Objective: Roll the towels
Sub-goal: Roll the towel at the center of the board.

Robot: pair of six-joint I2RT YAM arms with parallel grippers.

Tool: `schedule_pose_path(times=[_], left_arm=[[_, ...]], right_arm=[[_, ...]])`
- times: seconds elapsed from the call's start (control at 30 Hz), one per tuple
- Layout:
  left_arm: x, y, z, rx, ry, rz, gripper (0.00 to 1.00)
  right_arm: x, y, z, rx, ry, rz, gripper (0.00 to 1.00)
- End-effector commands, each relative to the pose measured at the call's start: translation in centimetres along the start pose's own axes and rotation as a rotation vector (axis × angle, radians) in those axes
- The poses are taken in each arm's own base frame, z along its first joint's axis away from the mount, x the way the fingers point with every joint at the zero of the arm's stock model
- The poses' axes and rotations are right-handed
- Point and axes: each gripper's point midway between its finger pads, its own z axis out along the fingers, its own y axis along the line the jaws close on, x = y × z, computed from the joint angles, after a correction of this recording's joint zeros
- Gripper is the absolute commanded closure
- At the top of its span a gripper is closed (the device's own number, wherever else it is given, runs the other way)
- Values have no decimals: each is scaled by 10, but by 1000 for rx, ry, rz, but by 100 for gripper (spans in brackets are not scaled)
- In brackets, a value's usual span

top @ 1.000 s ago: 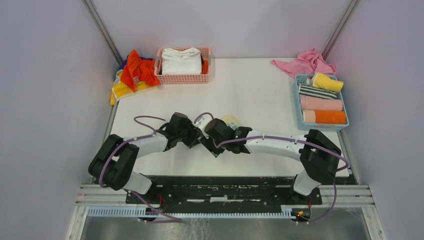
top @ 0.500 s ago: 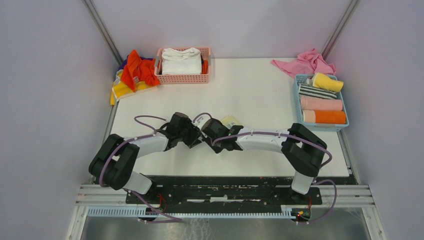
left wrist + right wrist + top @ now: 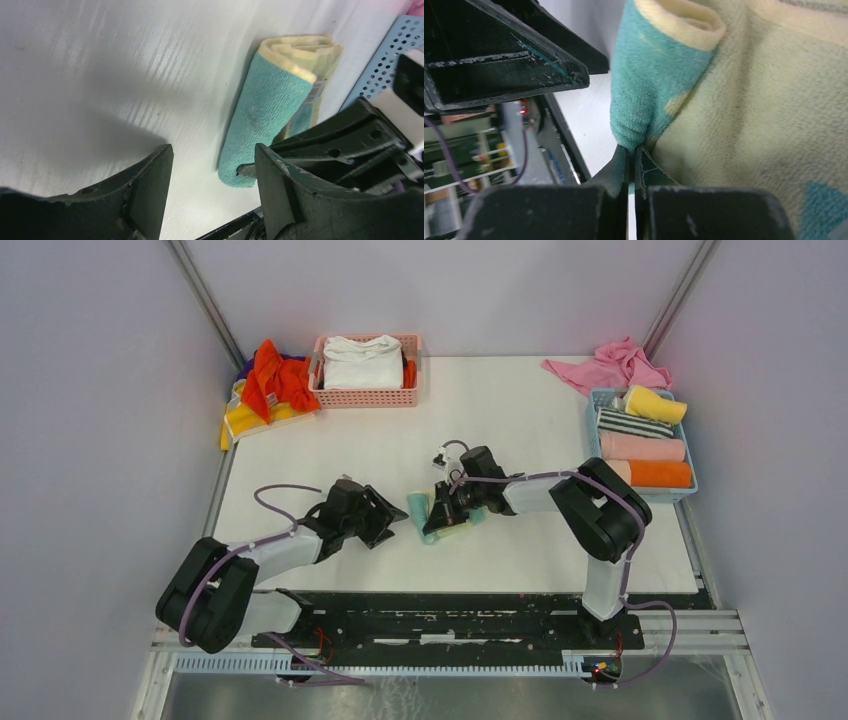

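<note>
A pale yellow and teal towel [image 3: 418, 508] lies rolled on the white table [image 3: 500, 420], near the front middle. In the left wrist view it is a short teal roll [image 3: 270, 112] with a pale yellow end. My right gripper [image 3: 437, 523] is shut on the roll's teal edge [image 3: 631, 150]; the pale yellow cloth [image 3: 754, 110] fills the right wrist view. My left gripper [image 3: 214, 150] is open just left of the roll, nothing between its fingers [image 3: 150, 190]. In the overhead view the left gripper [image 3: 395, 525] stands a short way from the towel.
A pink basket [image 3: 366, 395] with a folded white cloth stands at the back. Orange-red and yellow towels [image 3: 268, 385] pile at the back left. A blue basket [image 3: 596, 455] at the right holds several rolled towels. A pink cloth [image 3: 610, 365] lies behind it.
The right gripper has shut on the towel's edge after coming down and turning. The left gripper has opened wider, uncovering the roll.
</note>
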Motion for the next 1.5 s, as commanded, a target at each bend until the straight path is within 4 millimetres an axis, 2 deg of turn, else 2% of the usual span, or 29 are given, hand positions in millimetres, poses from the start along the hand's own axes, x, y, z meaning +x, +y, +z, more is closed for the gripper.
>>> schedule_pose_path(times=[0.0, 0.2, 0.33, 0.47, 0.57, 0.7, 0.8, 0.9, 1.0, 1.23, 1.3, 1.37, 1.4, 1.47], left_arm=[[-1, -22, -1, 128, 15, 48, 31], [-2, -49, 16, 191, 99, 107, 31], [-1, -60, 28, 214, 145, 120, 31], [1, -55, 42, 185, 170, 108, 33], [7, -41, 53, 134, 198, 80, 38], [9, -11, 59, 1, 191, 34, 53], [4, 12, 54, -118, 142, 7, 69], [0, 21, 44, -183, 106, -3, 88], [2, 27, 32, -239, 89, -38, 97], [3, 28, 9, -308, 29, -124, 97], [1, 26, 5, -321, 18, -139, 97], [-1, 25, 3, -341, 9, -149, 97], [-2, 23, 2, -348, 3, -155, 97], [-4, 21, 2, -356, -3, -165, 97]], right_arm=[[0, 18, -2, -219, 10, 99, 100], [9, -6, -7, -187, 49, 148, 100], [13, -9, -7, -185, 67, 150, 100], [14, -10, -8, -184, 74, 145, 100], [15, -11, -9, -167, 83, 135, 100], [16, -14, -15, -112, 97, 105, 100], [12, -13, -23, -59, 92, 45, 100], [13, -11, -29, 21, 105, -28, 97], [11, -1, -35, 108, 110, -137, 90], [-5, 29, -52, 365, 28, -480, 66], [-6, 43, -52, 413, -3, -588, 61], [-6, 55, -50, 457, -29, -676, 48], [-4, 59, -49, 474, -39, -712, 45], [-4, 67, -45, 522, -69, -774, 44]])
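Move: The left hand, open, goes for the far end of the towel's rolled part, about 4 cm ahead, 4 cm to its right and 1 cm lower; the roll's near end is some 6 cm to its right and 3 cm back. The towel's flat part is centred about 11 cm to this hand's right and 2 cm ahead. From the right hand, already pinching near that near end, the roll's far end is roughly 5 cm ahead and 2 cm left. The left hand reaches about 5 cm right and 4 cm forward with fingers spread around the far end of the roll, dips 1 to 2 cm as they shut and pinch it, then draws the roll back and to the left by about 4 cm each way, tipping the fingers further down. Meanwhile the right hand keeps its pinch near the near end, tilting about 15 degrees and easing some 2 cm right, and only once the left has closed does it open, let go and rise about 5 cm while drawing back over that end, its wrist swinging back the other way. ##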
